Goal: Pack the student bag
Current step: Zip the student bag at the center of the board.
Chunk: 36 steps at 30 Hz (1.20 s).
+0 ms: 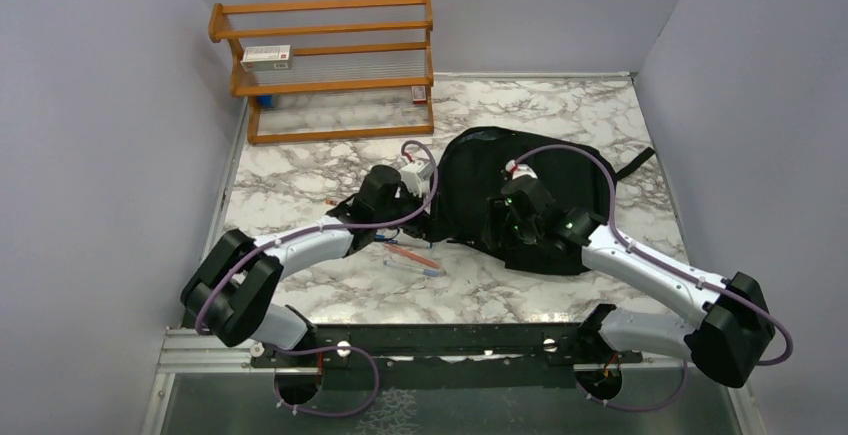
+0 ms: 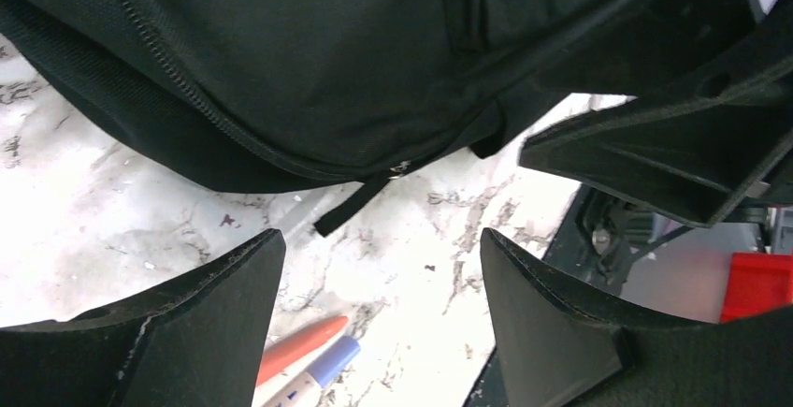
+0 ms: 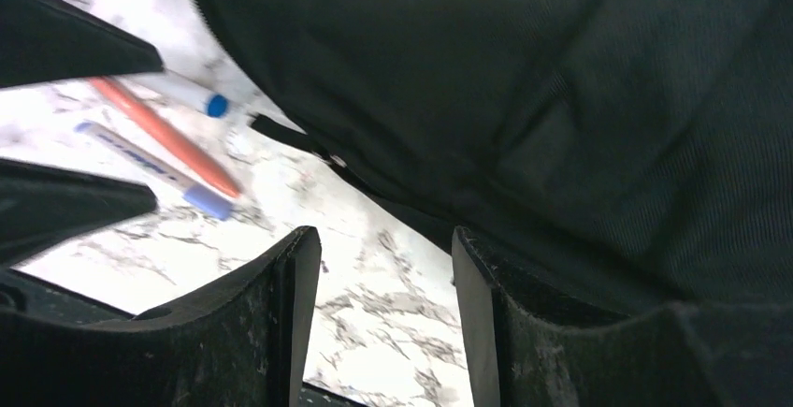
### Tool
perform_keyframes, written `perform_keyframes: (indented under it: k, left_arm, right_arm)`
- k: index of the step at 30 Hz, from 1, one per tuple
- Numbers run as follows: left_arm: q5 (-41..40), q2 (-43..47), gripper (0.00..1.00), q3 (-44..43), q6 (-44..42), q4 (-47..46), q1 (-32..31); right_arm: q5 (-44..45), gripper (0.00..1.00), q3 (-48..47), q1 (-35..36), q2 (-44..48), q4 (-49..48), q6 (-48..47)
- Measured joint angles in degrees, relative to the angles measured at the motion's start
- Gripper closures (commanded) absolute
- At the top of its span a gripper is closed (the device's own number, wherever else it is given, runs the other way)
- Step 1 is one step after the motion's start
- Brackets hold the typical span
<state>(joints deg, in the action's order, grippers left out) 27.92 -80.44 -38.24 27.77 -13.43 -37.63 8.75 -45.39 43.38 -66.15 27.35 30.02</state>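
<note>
The student bag (image 1: pixel 545 180), a black fabric backpack, lies flat right of the table's middle. Its zipper (image 2: pixel 187 89) runs along the near-left edge and ends in a short black pull strap (image 2: pixel 351 209). My left gripper (image 1: pixel 425 217) is open at the bag's left edge, just short of that strap, with only marble between its fingers (image 2: pixel 224 313). My right gripper (image 1: pixel 497 237) is open low over the bag's near edge, its right finger (image 3: pixel 524 313) against the fabric and nothing held. An orange pen (image 3: pixel 164 136) and two blue-capped pens (image 3: pixel 154 171) lie on the marble beside the bag.
A wooden shelf rack (image 1: pixel 330 65) stands at the back left, holding a small white box (image 1: pixel 266 54). Grey walls close in the left, back and right sides. The pens (image 1: pixel 412 255) lie close under the left arm. The two grippers hang close together.
</note>
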Motion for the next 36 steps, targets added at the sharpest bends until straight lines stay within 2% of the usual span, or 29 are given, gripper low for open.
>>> perform_keyframes:
  k: [7,15,22,36]
  left_arm:
    - [-1.3,-5.6,0.22,-1.0,-3.9,0.2,-2.1]
    - [-5.6,-7.9,0.21,-1.8,-9.7,0.2,-5.3]
    - [-10.7,-9.4,0.21,-3.6,-15.8,-0.4,-6.0]
    - [-10.2,-17.9,0.24,-9.0,-22.1,-0.2,-11.3]
  right_arm:
    - [1.2,0.42,4.8,-2.3,3.5,3.2,3.7]
    - [-4.4,0.42,10.0,-12.6,6.4,2.0,3.6]
    - [-8.0,0.42,10.1,-13.0,6.5,0.9,2.4]
    - [-9.9,0.42,10.1,-13.5,6.6,0.5,1.4]
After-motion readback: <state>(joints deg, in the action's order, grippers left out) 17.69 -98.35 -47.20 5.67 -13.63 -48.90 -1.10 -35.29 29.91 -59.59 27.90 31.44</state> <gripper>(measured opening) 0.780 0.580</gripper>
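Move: The zip pull at the bag's near-left corner lies about 7 cm to the left hand's right, 2 cm back and 8 cm below. From that hand, the blue marker is some 3 cm back and 5 cm left, and the orange pen about 6 cm back and 4 cm left, both roughly 10 cm below. From the right hand, the pull is about 8 cm left, 2 cm back and 9 cm below. Down about 7 cm and to the right about 5 cm, the open left hand closes in on the zip pull, sinking first, then reaching right as its fingers tip farther down and swing about 15 degrees clockwise; its forward finger ends tucked under the zippered edge. The right hand, fingers still half open, clears away from the pull, some 5 cm right and 4 cm down over the bag's near side, then stays. ##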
